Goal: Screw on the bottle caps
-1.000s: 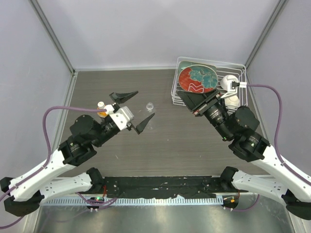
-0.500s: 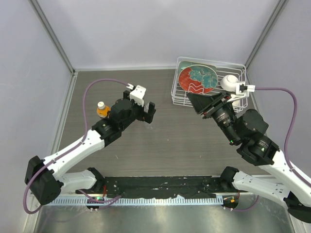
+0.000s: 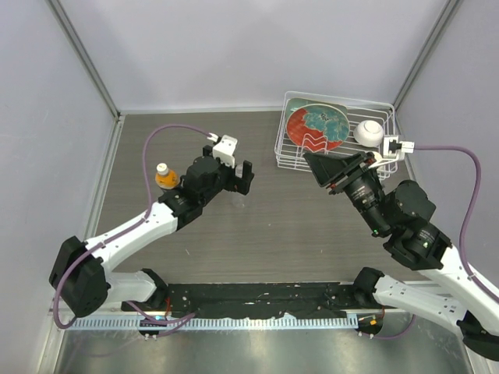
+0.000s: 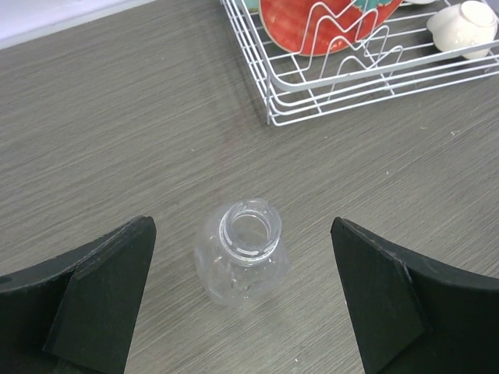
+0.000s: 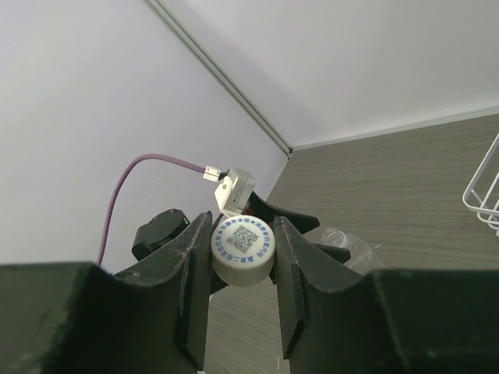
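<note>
The clear bottle stands upright on the table with its neck open. My left gripper reaches toward it from the side, open wide, one finger on each side and neither touching it. In the top view the left gripper hides most of that bottle. My right gripper is shut on a white bottle cap with blue print, held in the air by the rack. Beyond the cap the clear bottle shows. The orange bottle stands at the left with a pale cap on top.
A white wire rack at the back right holds a red-and-teal plate and a white bowl. The rack's near corner lies just beyond the clear bottle. Grey walls close the table on three sides.
My left arm has swung forward and turned downward, so its open jaws now stand beside the clear bottle's top. My right gripper has shifted slightly right and to the front, still holding the cap.
</note>
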Tool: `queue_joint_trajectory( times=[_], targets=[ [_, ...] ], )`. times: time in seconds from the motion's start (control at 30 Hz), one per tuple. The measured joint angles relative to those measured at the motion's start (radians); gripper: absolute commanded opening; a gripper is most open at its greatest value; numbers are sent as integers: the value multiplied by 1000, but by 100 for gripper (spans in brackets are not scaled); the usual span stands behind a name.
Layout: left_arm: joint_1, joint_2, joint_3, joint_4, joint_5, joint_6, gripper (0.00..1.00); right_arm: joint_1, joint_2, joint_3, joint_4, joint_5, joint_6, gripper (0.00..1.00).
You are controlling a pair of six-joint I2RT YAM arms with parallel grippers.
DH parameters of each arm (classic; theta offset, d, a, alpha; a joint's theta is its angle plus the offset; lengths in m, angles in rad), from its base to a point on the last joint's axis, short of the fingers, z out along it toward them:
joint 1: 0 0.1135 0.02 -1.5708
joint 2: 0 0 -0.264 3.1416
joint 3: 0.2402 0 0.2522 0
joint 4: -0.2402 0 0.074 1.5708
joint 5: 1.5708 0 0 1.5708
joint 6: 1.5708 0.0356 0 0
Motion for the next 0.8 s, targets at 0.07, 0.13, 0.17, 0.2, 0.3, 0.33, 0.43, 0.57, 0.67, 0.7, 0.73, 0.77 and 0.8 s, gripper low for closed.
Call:
queue_joint_trajectory(
  times=[0.07, 0.13, 0.17, 0.2, 0.3, 0.33, 0.43, 0.57, 0.67, 0.7, 0.73, 0.77, 0.8],
  targets=[
    [3, 8, -12, 8, 5, 0, 99, 0, -5, -5, 0, 0, 0, 5],
    [5, 19, -23, 16, 8, 0, 98, 0, -13, -8, 0, 0, 0, 5],
    [7, 26, -26, 19, 10, 1, 96, 0, -14, -9, -2, 0, -1, 5],
    [10, 35, -27, 19, 13, 1, 95, 0, -20, -10, -2, 0, -1, 4],
    [14, 59, -27, 22, 27, 5, 91, 0, -39, -11, -3, 0, -2, 4],
    [18, 67, -27, 25, 37, 7, 89, 0, -46, -13, -2, 0, -2, 3],
    [28, 96, -21, 29, 61, 20, 81, 0, -67, -22, -3, 0, -2, 2],
    [39, 140, 7, 16, 99, 34, 50, 0, -81, -35, -6, 0, -1, 2],
    [40, 153, 32, 2, 138, 51, 36, 0, -83, -37, -13, 0, -1, 2],
    [40, 156, 44, -8, 154, 62, 35, 0, -84, -37, -14, 0, -1, 2],
    [40, 158, 58, -24, 171, 70, 33, 0, -85, -37, -17, -1, -1, 2],
    [39, 161, 74, -47, 187, 82, 33, 0, -85, -37, -20, -1, -1, 2],
    [38, 165, 95, -77, 203, 92, 33, 0, -86, -37, -23, -1, -1, 2]
  ],
)
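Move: The clear bottle stands open, about 2 cm ahead of the left hand and 2 cm to its right, its middle some 10 cm below. The capped orange bottle is level with the clear one, about 20 cm to the left of it. The middle of the dish rack lies some 25 cm ahead of the left hand, 31 cm to its right and 15 cm below. From the right hand, the clear bottle is about 13 cm ahead, 19 cm to its left and 28 cm below. Sink the left gripper about 5 cm, easing slightly forward, so its open fingers come down either side of the clear bottle's upper part. Close to about half opening and pinch it just below the mouth, shifting 2 to 3 cm right and rising 1 cm while turning some 10 degrees clockwise. Keep the white cap pinched in the right hand, drawing it back and right about 2 cm. ##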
